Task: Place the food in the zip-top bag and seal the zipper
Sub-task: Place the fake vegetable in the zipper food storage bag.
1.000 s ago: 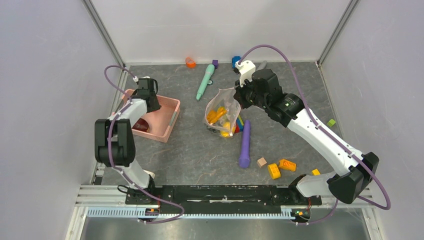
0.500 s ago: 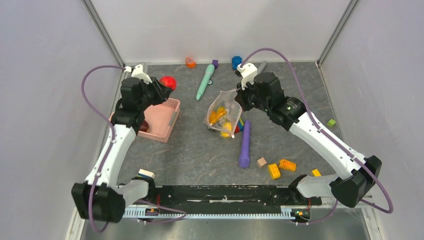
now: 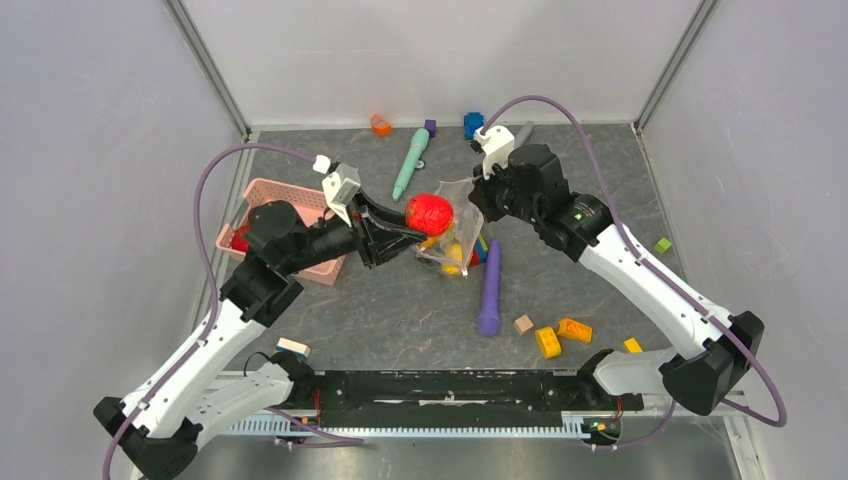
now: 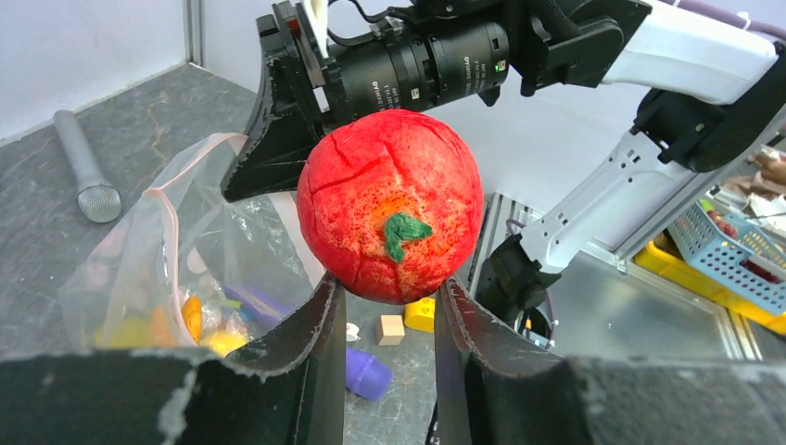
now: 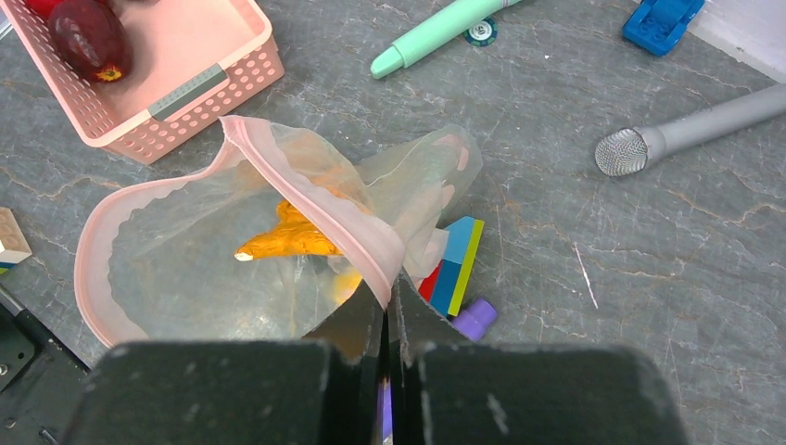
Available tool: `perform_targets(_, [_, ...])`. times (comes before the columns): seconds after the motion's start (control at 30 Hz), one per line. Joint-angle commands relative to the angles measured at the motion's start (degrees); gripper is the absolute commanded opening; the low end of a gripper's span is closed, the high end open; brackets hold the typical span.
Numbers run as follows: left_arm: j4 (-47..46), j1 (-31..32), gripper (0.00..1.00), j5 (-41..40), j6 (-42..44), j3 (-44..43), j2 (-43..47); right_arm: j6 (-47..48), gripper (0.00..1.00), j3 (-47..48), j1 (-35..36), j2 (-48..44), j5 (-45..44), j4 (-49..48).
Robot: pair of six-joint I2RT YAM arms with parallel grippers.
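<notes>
My left gripper [image 3: 412,228] [image 4: 385,283] is shut on a piece of the food, a matte red toy tomato [image 3: 429,212] [image 4: 389,218]. It holds the tomato in the air right at the mouth of the zip-top bag [image 3: 452,232] [image 4: 167,260] [image 5: 185,269]. My right gripper [image 3: 478,196] [image 5: 389,295] is shut on the bag's rim, pinching the pink zipper [image 5: 310,202] and holding the mouth up and open. Yellow and orange food [image 5: 287,241] lies inside the bag. A dark maroon fruit [image 5: 88,37] sits in the pink basket [image 3: 285,188] [image 5: 199,88].
A purple stick [image 3: 490,290] and a multicoloured block [image 5: 454,264] lie just right of the bag. A teal marker [image 3: 410,163] and a grey microphone [image 5: 686,130] lie behind it. Yellow blocks [image 3: 560,335] and a wooden cube [image 3: 523,324] sit near the front right.
My left arm has lifted the red tomato out of the pink basket and swung it right to the bag's mouth. The right gripper and the bag have stayed put.
</notes>
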State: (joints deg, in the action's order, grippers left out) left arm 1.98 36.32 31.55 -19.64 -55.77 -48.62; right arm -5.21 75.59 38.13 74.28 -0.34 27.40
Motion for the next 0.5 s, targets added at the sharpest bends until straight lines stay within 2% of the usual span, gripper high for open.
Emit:
perform_targets(0.0, [-2.3,1.5,0.10,1.5,4.4,-0.2,-2.4,-0.4,0.00,0.3,-0.1,-1.8,0.2,-3.2])
perform_targets(0.17, [2.7,3.0,0.11,-2.5,5.2,-2.1,-7.1,-0.3,0.00,0.1,-0.1,-2.0,0.2,-3.1])
perform_targets(0.47, [10.4,4.7,0.12,-14.3,6.7,-4.3,-11.9,0.2,0.00,0.5,-0.1,-1.5,0.2,-2.3])
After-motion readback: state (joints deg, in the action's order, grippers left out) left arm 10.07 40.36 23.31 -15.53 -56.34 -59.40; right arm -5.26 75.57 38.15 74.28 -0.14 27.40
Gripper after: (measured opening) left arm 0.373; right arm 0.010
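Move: My left hand holds the red fake tomato above the zip-top bag; the middle of the bag's mouth is about 8 cm ahead, 7 cm to the right and 15 cm below. Food already in the bag lies 10 cm ahead, 9 cm right, and the coloured block 13 cm ahead, 16 cm right, both well below. From my right hand, pinching the rim, the mouth's middle is about 5 cm back, 6 cm left and 6 cm down. I lower my left hand about 9 cm towards the open mouth of the bag, drifting first right and then forward by roughly 3 cm each, while the wrist tips the fingers and the tomato some 15 degrees downward. The left fingers keep their hold on the tomato; my right hand stays still, still pinching the bag's rim to hold it up. ##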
